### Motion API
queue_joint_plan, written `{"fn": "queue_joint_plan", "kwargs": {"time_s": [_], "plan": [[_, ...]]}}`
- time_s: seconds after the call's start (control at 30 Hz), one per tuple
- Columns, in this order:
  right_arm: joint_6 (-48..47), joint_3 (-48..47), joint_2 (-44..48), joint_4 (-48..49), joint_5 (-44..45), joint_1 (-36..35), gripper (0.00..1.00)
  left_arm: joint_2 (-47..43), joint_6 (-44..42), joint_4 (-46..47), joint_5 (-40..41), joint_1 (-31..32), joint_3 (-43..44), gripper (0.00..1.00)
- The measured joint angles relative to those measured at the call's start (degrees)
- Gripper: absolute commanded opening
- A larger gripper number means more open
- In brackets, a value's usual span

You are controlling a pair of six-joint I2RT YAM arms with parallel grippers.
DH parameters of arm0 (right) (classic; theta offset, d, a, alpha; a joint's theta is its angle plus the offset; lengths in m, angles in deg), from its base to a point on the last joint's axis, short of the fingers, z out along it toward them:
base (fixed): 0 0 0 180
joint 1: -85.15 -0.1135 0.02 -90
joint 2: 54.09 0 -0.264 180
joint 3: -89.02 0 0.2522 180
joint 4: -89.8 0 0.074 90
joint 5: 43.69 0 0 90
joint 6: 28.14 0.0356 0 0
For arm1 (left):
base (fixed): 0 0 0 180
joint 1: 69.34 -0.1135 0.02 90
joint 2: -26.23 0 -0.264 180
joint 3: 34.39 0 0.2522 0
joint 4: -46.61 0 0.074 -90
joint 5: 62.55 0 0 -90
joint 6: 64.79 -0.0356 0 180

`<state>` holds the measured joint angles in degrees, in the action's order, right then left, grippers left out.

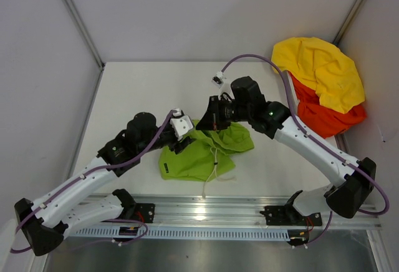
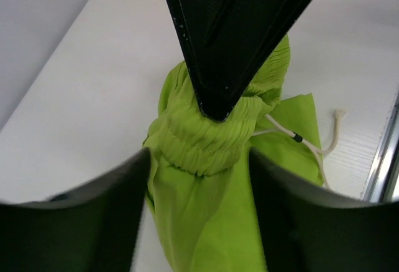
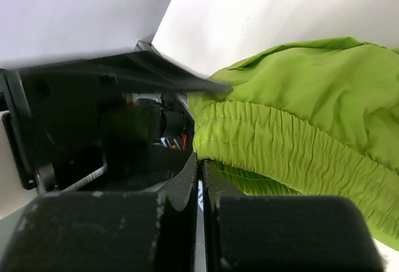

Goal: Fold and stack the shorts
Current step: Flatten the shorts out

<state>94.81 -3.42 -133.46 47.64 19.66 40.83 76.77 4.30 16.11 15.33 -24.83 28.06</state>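
Observation:
The lime-green shorts (image 1: 199, 155) lie bunched at the middle of the table, their white drawstring (image 1: 214, 167) trailing toward the near edge. My right gripper (image 1: 204, 124) is shut on their gathered waistband (image 3: 280, 141), its tips (image 3: 201, 163) pinched at the cloth's edge. From the left wrist view its black fingers (image 2: 224, 47) come down as a wedge onto the waistband (image 2: 206, 141), which rises to them. My left gripper (image 2: 199, 160) stands open, with green cloth filling the gap between its fingers. The orange-red shorts (image 1: 327, 117) sit at the back right, partly hidden.
A yellow cloth (image 1: 321, 69) lies heaped over the orange-red pair in the back right corner. White walls close the table at left, back and right. A metal rail (image 1: 206, 206) runs along the near edge between the arm bases.

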Motion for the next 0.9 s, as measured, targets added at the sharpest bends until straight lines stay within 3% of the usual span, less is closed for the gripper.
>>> {"fn": "queue_joint_plan", "kwargs": {"time_s": [0.17, 0.2, 0.23, 0.3, 0.5, 0.7, 0.9], "plan": [[0.52, 0.00, -0.13, 0.57, -0.31, -0.72, 0.02, 0.74, -0.61, -0.13, 0.39, 0.00, 0.00, 0.20], [0.52, 0.00, -0.13, 0.63, -0.28, -0.74, 0.19, 0.81, -0.57, -0.15, 0.44, 0.00, 0.00, 0.12], [0.68, 0.00, -0.13, 0.70, -0.22, -0.72, 0.29, 0.83, -0.44, -0.17, 0.46, 0.00, 0.00, 0.00], [0.42, -0.11, -0.13, 0.96, -0.09, -0.72, 0.54, 0.83, -0.46, -0.46, 0.79, 0.02, 0.00, 0.00], [0.04, 2.64, 4.24, 1.73, 4.20, 3.10, 0.76, -0.96, 0.09, -0.59, 3.96, -0.02, -0.28, 0.00], [-1.68, 11.96, 13.11, 1.29, 12.87, 7.72, 0.79, -5.57, 2.45, 0.15, 5.97, -2.10, -1.97, 0.00], [1.77, 28.52, 13.75, 4.22, 11.74, 17.99, 0.85, -8.52, 3.48, 1.44, 7.50, -2.89, -4.35, 0.00]]}}
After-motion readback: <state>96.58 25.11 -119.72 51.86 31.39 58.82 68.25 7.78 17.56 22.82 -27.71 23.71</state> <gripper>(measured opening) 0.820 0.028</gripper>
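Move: The raised end of the shorts' waistband is still pinched in the right hand and sits about 1 cm ahead and 2 cm to the right of the left hand, level with it. The waistband's loose far corner lies some 17 cm right, 4 cm ahead and 17 cm below the right hand. The drawstring lies roughly 3 cm right, 4 cm back and 16 cm below the right hand. Left pinches the raised waistband end, then draws it 4 cm left; right releases, swings 14 cm right, 12 down. ##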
